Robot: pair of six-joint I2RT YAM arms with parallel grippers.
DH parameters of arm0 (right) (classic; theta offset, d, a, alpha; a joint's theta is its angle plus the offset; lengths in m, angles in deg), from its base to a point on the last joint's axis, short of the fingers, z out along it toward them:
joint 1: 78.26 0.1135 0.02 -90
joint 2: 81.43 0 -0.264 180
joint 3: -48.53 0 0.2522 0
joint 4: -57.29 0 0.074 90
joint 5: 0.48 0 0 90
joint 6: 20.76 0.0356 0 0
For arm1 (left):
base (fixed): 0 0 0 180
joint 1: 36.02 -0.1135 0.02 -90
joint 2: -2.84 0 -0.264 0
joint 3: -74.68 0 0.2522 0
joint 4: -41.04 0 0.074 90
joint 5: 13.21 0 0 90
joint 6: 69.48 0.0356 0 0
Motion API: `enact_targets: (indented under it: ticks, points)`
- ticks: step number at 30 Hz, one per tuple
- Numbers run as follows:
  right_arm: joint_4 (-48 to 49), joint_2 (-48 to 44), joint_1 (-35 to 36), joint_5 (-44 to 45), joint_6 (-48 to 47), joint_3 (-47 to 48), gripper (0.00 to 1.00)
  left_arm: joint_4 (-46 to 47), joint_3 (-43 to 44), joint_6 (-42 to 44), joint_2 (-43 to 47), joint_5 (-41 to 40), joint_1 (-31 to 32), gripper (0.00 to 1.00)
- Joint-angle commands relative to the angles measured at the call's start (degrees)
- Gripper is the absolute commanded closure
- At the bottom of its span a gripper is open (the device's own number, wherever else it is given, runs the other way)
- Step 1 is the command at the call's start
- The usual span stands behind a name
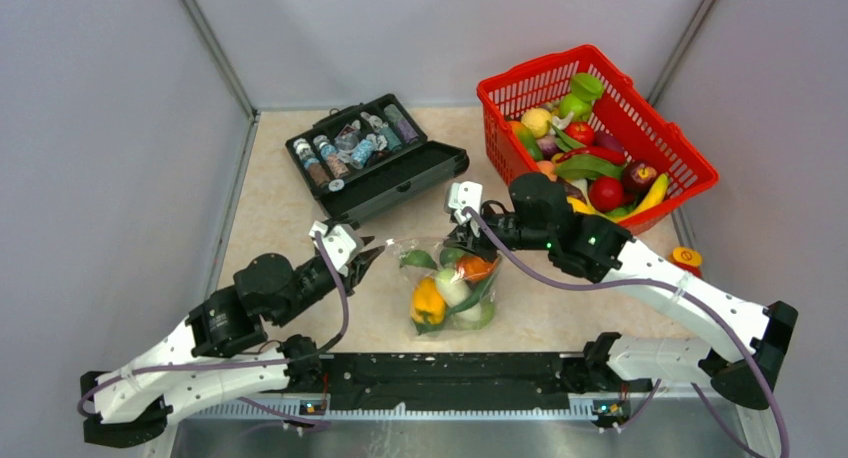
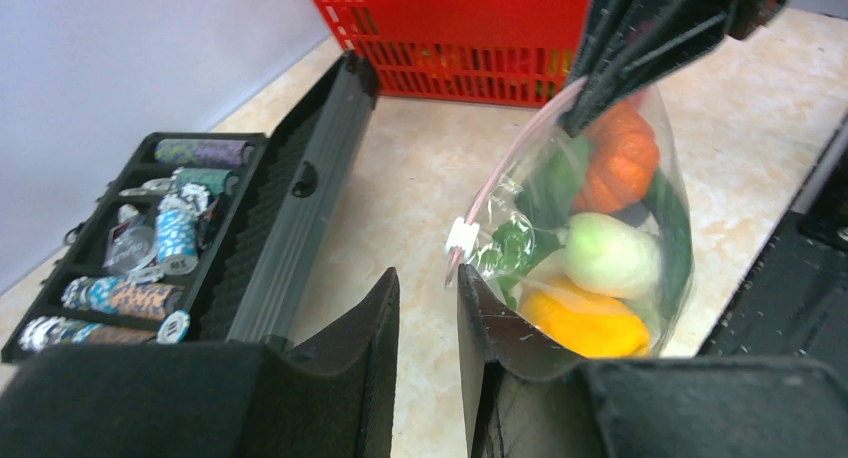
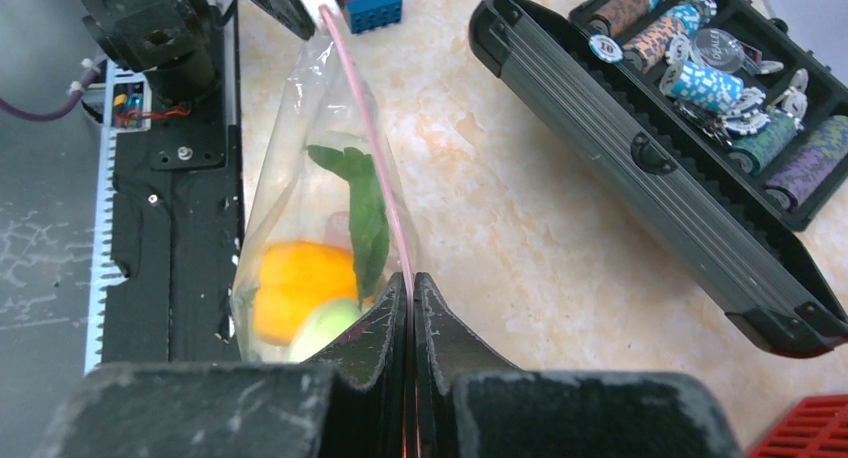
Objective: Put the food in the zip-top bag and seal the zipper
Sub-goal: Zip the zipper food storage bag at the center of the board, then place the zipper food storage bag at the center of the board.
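Note:
The zip-top bag point(image 1: 452, 290) stands near the table's front edge, held up by its top. Inside it sits food: a yellow pepper point(image 2: 585, 323), a pale green-white radish point(image 2: 610, 253), an orange pumpkin point(image 2: 622, 158) and green leaves point(image 3: 362, 203). My right gripper point(image 3: 412, 278) is shut on the pink zipper point(image 3: 370, 138) at the bag's right end. My left gripper point(image 2: 428, 276) is open at the bag's left end, and only table shows between its fingers. The white slider tab point(image 2: 462, 236) sits just past its right fingertip. From above, the left gripper point(image 1: 368, 258) points at the bag's left corner.
An open black case point(image 1: 400, 183) with poker chips lies behind the bag on the left. A red mesh basket point(image 1: 600, 83) of more toy food stands at the back right. A small red-and-yellow piece point(image 1: 686, 258) lies by the right arm. The black base rail point(image 1: 450, 373) runs along the front.

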Motion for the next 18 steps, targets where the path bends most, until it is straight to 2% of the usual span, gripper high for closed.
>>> enact_targets:
  ticks: [1, 2, 3, 4, 6, 9, 13, 16, 18]
  points:
    - [0.74, -1.95, -0.17, 3.93, 0.5, -1.33, 1.0, 2.11, 0.29, -2.49, 1.33, -8.23, -0.16, 0.71]
    - [0.92, -1.99, -0.17, 4.42, 0.59, -1.48, 1.0, 2.34, 0.14, -2.6, 1.56, -8.76, -0.12, 0.66]
    - [1.01, -1.93, -0.17, 4.79, 0.63, -1.68, 1.0, 2.75, 0.0, -2.72, 1.81, -9.17, -0.19, 0.51]
    - [1.13, -1.92, -0.23, 5.13, 0.72, -1.9, 1.0, 3.16, -0.27, -2.87, 2.16, -9.12, -0.2, 0.42]
    - [1.66, -2.13, -0.16, 5.4, 0.87, -2.29, 1.0, 3.86, -0.53, -2.98, 2.66, -8.27, -0.2, 0.34]
    - [3.74, -2.93, -0.16, 6.7, 1.36, -3.68, 1.0, 4.44, -0.78, -3.75, 2.82, -8.32, -0.2, 0.13]
    - [9.42, -4.46, -0.13, 14.71, 4.79, -6.83, 1.0, 5.41, -1.32, -5.32, 3.04, -11.67, -0.19, 0.02]
    - [15.27, -4.17, -0.17, 29.12, 10.06, -10.28, 1.0, 8.59, -3.02, -6.24, 4.21, -13.6, -0.2, 0.01]
    - [17.58, -3.62, -0.2, 34.79, 12.14, -12.0, 0.98, 10.22, -4.16, -6.59, 4.7, -14.4, -0.2, 0.01]
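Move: Just beyond the left fingertips is the zip's white slider, about 2 cm ahead and 3 cm right of that hand, roughly level. The yellow pepper in the bag hangs some 7 cm back, 8 cm right and 15 cm below; the black case's lid lies about 15 cm ahead, 3 cm right and 22 cm below. The right hand already pinches the zip: the slider is some 8 cm left, level front to back, and the pumpkin 4 cm back, 5 cm right and 8 cm below. Spreading from a slight gap to wide open, the left fingers draw away from the slider about 3 cm leftwards and a little forward and up, the wrist rolling and turning slightly counter-clockwise. The right hand, still shut on the zip strip, carries the bag about 4.5 cm forward, also going right and down, most of it late, turning some 20 degrees clockwise. ##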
